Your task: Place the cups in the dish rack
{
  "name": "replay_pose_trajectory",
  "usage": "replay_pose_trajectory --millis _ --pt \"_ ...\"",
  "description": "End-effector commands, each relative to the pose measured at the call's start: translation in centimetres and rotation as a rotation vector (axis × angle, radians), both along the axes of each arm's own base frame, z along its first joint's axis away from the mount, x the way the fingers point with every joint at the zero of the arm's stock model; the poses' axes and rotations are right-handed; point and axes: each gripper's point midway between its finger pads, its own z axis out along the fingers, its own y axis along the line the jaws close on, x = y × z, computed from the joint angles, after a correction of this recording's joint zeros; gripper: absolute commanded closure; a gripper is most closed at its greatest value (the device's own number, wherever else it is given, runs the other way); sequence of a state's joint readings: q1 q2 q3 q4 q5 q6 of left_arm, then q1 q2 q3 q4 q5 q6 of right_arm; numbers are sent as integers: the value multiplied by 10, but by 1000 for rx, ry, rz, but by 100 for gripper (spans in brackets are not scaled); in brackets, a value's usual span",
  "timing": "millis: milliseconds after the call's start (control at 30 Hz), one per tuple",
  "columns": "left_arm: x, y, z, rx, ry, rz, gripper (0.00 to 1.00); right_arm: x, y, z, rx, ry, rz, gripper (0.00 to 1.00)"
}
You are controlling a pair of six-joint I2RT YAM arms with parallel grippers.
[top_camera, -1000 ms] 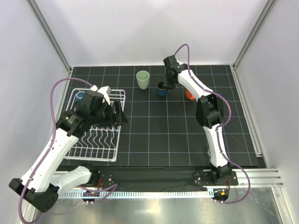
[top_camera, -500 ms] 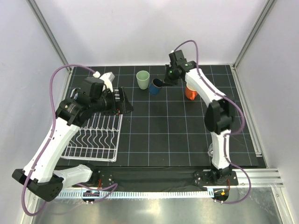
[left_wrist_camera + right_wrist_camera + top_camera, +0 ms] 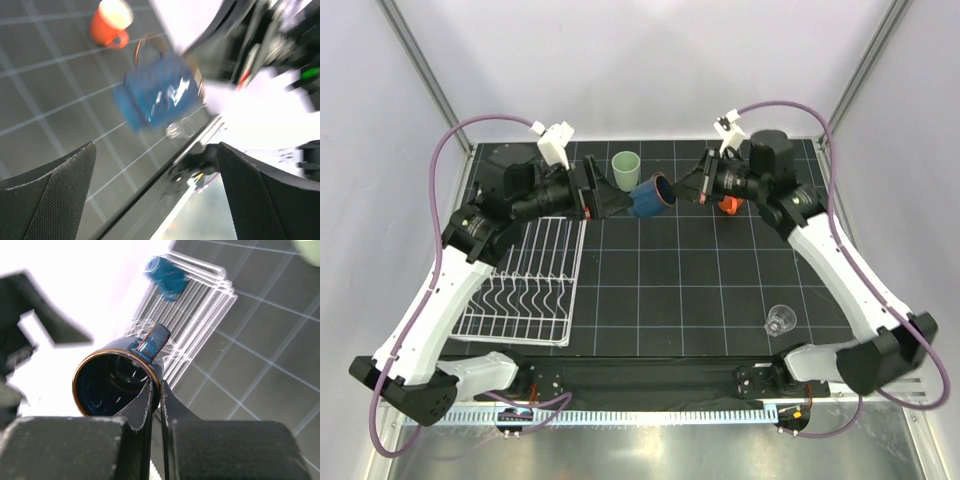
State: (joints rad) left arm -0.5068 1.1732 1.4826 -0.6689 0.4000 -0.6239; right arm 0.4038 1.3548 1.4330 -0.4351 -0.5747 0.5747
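Note:
My right gripper (image 3: 676, 190) is shut on the rim of a dark blue mug (image 3: 648, 197) and holds it tilted in the air; one finger is inside the mug (image 3: 115, 382) and one outside (image 3: 161, 390). My left gripper (image 3: 610, 198) is open and faces the mug (image 3: 157, 92) from the left, a short way off, with nothing between its fingers (image 3: 50, 200). A pale green tumbler (image 3: 626, 170) stands just behind them. An orange mug (image 3: 728, 206) is partly hidden by the right wrist. A clear glass (image 3: 780, 320) stands near right. The white dish rack (image 3: 525, 295) lies at the left and holds a smaller blue mug (image 3: 167, 275).
The black gridded mat (image 3: 680, 290) covers the table. White walls with metal corner posts (image 3: 425, 80) close in the back and sides. Purple cables (image 3: 790, 105) loop above both arms. The arm bases and a rail (image 3: 650, 385) run along the near edge.
The right gripper closed on the dark blue mug, lifted it off the mat and carried it left. The left gripper rose from over the rack, swung right toward the mug and opened wider.

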Motion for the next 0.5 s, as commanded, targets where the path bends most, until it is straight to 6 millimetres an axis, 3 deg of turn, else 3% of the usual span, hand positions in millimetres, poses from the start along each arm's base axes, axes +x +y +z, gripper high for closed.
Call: replay_pose_trajectory --millis 0,133,233,367,467 --pt "-11 -16 62 -175 -155 -103 0 -38 6 46 180 -164 129 96" --pt "-14 -26 88 -264 -147 -146 0 -54 -1 68 236 -289 141 96" --pt "-4 -35 95 -309 -103 -146 0 -65 -10 85 250 -354 136 96" --pt "-1 -47 124 -455 -31 -170 0 -76 -21 114 284 -479 103 96" --pt "5 -53 124 -500 24 -173 0 -89 -30 133 319 -568 94 96"
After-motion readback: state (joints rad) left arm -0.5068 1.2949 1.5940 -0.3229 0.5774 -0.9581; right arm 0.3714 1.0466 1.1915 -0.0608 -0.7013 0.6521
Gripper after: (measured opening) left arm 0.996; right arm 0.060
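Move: The dark blue cup, pinched by the rim in the right fingers, lies from the left hand about 9 cm to the right, 4 cm ahead and 5 cm lower. From the right hand, the open left gripper is roughly 13 cm to the left, 5 cm back and 4 cm above. The green cup stands some 30 cm straight ahead of the left hand and 33 cm below; the orange cup is about 20 cm ahead of the right hand, 17 cm right and 30 cm below. The right fingers keep their pinch on the dark blue cup's rim while that hand goes up and back about 7 cm each way, tilting its fingers up to nearly level. The left hand, still wide open and not touching the cup, climbs about 9 cm and goes some 5 cm right towards it, rolling roughly 20 degrees so its fingers level out too. ##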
